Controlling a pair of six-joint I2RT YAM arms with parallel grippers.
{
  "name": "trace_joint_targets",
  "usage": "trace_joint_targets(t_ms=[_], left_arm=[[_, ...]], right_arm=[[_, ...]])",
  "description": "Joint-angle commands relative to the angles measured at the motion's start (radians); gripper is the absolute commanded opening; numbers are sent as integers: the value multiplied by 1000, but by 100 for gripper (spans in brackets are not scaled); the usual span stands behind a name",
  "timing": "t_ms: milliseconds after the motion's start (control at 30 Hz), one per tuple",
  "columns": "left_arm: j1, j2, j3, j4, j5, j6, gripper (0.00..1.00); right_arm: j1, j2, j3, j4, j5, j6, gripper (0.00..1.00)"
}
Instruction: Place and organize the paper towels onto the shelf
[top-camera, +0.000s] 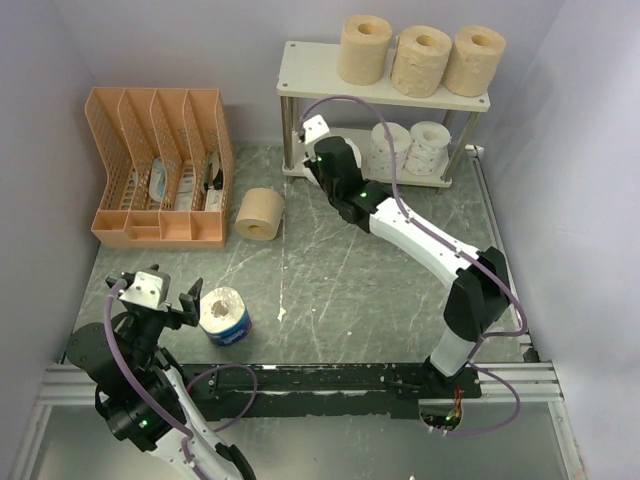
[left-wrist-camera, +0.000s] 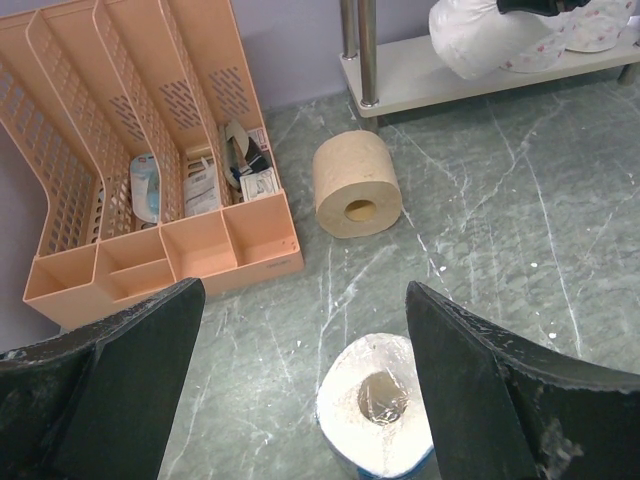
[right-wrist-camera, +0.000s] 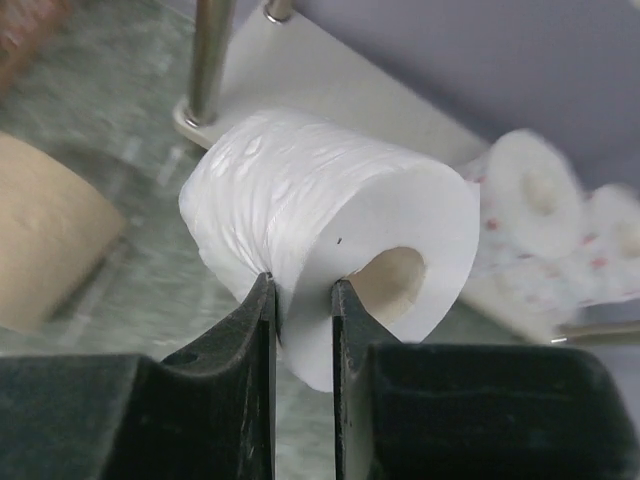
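Observation:
My right gripper (right-wrist-camera: 303, 300) is shut on the wall of a white paper towel roll (right-wrist-camera: 330, 220), one finger outside it and one inside the hollow core. It holds the roll on its side just in front of the shelf's (top-camera: 310, 70) lower board. Two speckled white rolls (right-wrist-camera: 535, 200) stand on that board, and three tan rolls (top-camera: 420, 58) stand on the top board. A tan roll (top-camera: 261, 214) lies on the table. My left gripper (left-wrist-camera: 305, 300) is open well above the table, to the left of a blue-wrapped roll (left-wrist-camera: 378, 415), which stands upright.
An orange mesh file organizer (top-camera: 160, 165) holding small items stands at the back left, close to the loose tan roll. Grey walls close in the left, back and right sides. The shelf's silver posts (left-wrist-camera: 360, 50) stand near the held roll.

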Motion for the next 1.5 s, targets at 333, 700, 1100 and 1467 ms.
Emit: trace_joint_targets(t_ms=[333, 700, 1100, 1467], left_arm=[[1, -25, 8, 11, 8, 2, 94], [1, -19, 6, 14, 3, -3, 93], [-1, 3, 6, 15, 1, -3, 94], [1, 22, 6, 15, 1, -3, 94]], right_arm=[[-61, 267, 194, 0, 83, -844, 0], [-134, 372, 211, 195, 49, -935, 0], [-166, 424, 203, 264, 36, -882, 6], [-179, 413, 158, 381, 81, -859, 63]])
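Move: The right hand already pinches the tilted white roll by its rim. The free spot for it on the lower shelf lies about 15 cm ahead, 8 cm to the right and 12 cm below. The nearer flowered roll stands some 9 cm right of that spot and level with it. The shelf's left front post is about 10 cm ahead and 8 cm left of the hand, and the brown roll on the table is roughly 16 cm left, 3 cm back and 16 cm down. From the left hand the spot is some 45 cm ahead, 40 cm right and 17 cm down. Keeping its pinch on the white roll's rim, the right hand swings forward and down with some drift to the right, in over the lower shelf towards the gap left of the flowered rolls, while the wrist rolls its left side down by nearly 50 degrees to turn the roll upright. After a small rise it eases farther in and down, having gone about 14 cm forward, 7 cm down and 6 cm right in all, and at the very end, as it lifts slightly, the fingers open to a little over half and let go of the rim. ##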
